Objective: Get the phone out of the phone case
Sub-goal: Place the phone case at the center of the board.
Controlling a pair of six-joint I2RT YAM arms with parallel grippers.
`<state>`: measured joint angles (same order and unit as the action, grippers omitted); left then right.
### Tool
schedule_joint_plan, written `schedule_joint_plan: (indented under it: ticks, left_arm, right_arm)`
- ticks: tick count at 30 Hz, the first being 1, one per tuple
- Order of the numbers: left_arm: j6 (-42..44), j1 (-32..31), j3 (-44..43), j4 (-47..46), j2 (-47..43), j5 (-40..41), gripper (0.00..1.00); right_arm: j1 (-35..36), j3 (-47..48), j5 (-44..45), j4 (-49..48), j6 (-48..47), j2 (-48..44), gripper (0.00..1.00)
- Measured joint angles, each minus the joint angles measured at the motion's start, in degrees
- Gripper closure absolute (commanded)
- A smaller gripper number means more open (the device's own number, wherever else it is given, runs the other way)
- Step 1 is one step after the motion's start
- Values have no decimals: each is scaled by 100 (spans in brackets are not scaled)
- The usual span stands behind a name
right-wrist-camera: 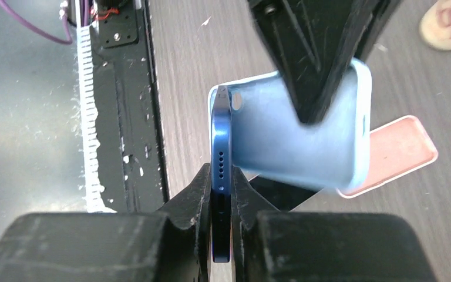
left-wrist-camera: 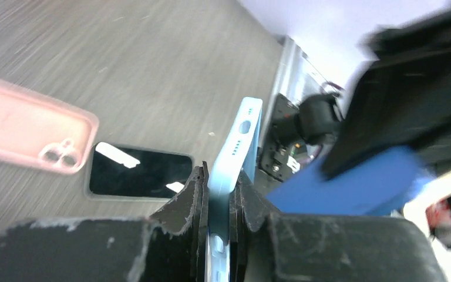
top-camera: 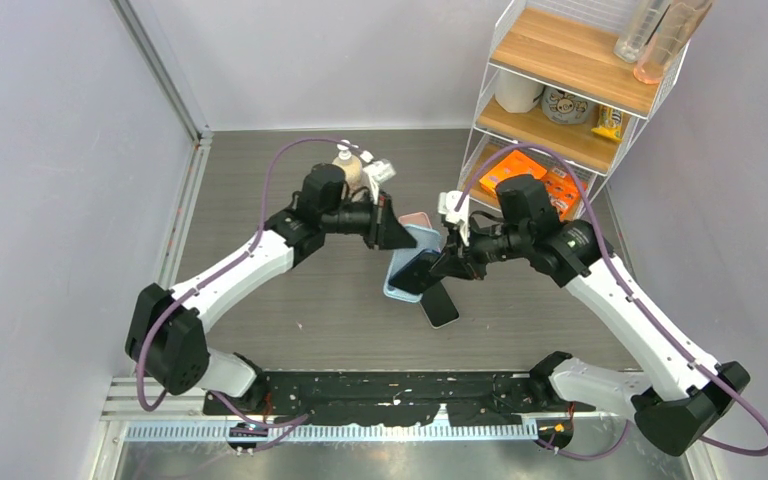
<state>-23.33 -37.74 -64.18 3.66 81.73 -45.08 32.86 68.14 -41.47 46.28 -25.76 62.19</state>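
Observation:
My left gripper (left-wrist-camera: 220, 179) is shut on the edge of a light blue phone case (left-wrist-camera: 238, 141), held above the table. In the right wrist view my right gripper (right-wrist-camera: 221, 176) is shut on the bottom edge of a dark blue phone (right-wrist-camera: 221, 141). There the phone stands at an angle to the case (right-wrist-camera: 305, 141), its far end still at the case's corner. From above, the case (top-camera: 400, 285) and phone (top-camera: 422, 268) hang between the left gripper (top-camera: 400, 235) and the right gripper (top-camera: 450, 262) at mid-table.
A second, black phone (top-camera: 440, 304) lies flat on the table under the held pair. A pink case (top-camera: 418, 218) lies just behind. A small beige object (top-camera: 348, 166) stands at the back. A wire shelf (top-camera: 560, 80) with boxes fills the back right.

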Motion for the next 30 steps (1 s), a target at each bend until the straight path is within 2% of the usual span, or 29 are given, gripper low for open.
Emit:
schedule_joint_plan:
  ticks: [5, 9, 21, 26, 30]
  left_arm:
    - [-450, 999, 531, -7, 138, 315, 100]
    - [-664, 1585, 566, -13, 667, 393, 100]
    - [-1399, 2205, 498, -214, 1738, 501, 100]
    - [-1672, 2304, 216, -439, 2339, 501, 94]
    - [-1954, 2317, -66, -629, 2804, 496, 82]
  right_arm:
    - [-284, -4, -39, -391, -26, -385, 95]
    - [-439, -7, -61, -560, -24, -638, 95]
    - [-632, -293, -125, -599, -17, -688, 95]
    - [-710, -337, -133, -599, 4, -721, 95]
    - [-774, -348, -129, -597, 2, -765, 95]
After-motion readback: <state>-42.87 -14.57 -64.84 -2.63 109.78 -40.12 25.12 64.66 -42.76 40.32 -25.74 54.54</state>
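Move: The left hand, holding the light-blue case, takes it to a clear spot on the board about 14 cm ahead, 8 cm to its left and 24 cm below. The pink case lies some 16 cm ahead and 3 cm right, the black phone about level with the hand and 6 cm right, both on the board; the soap bottle stands roughly 26 cm ahead, 14 cm left. From the right hand, that spot is about 19 cm ahead and 14 cm left. Forward and down by some 17 cm each, and about 11 cm left, the left hand carries the light-blue case away from the right hand towards the clear board beside the pink case, turning roughly 35 degrees counter-clockwise and tipping its fingers further down; the leftward travel dies out late. The right hand keeps its grip on the blue phone, lifts it, sinks partway back and eases right and slightly forward. ##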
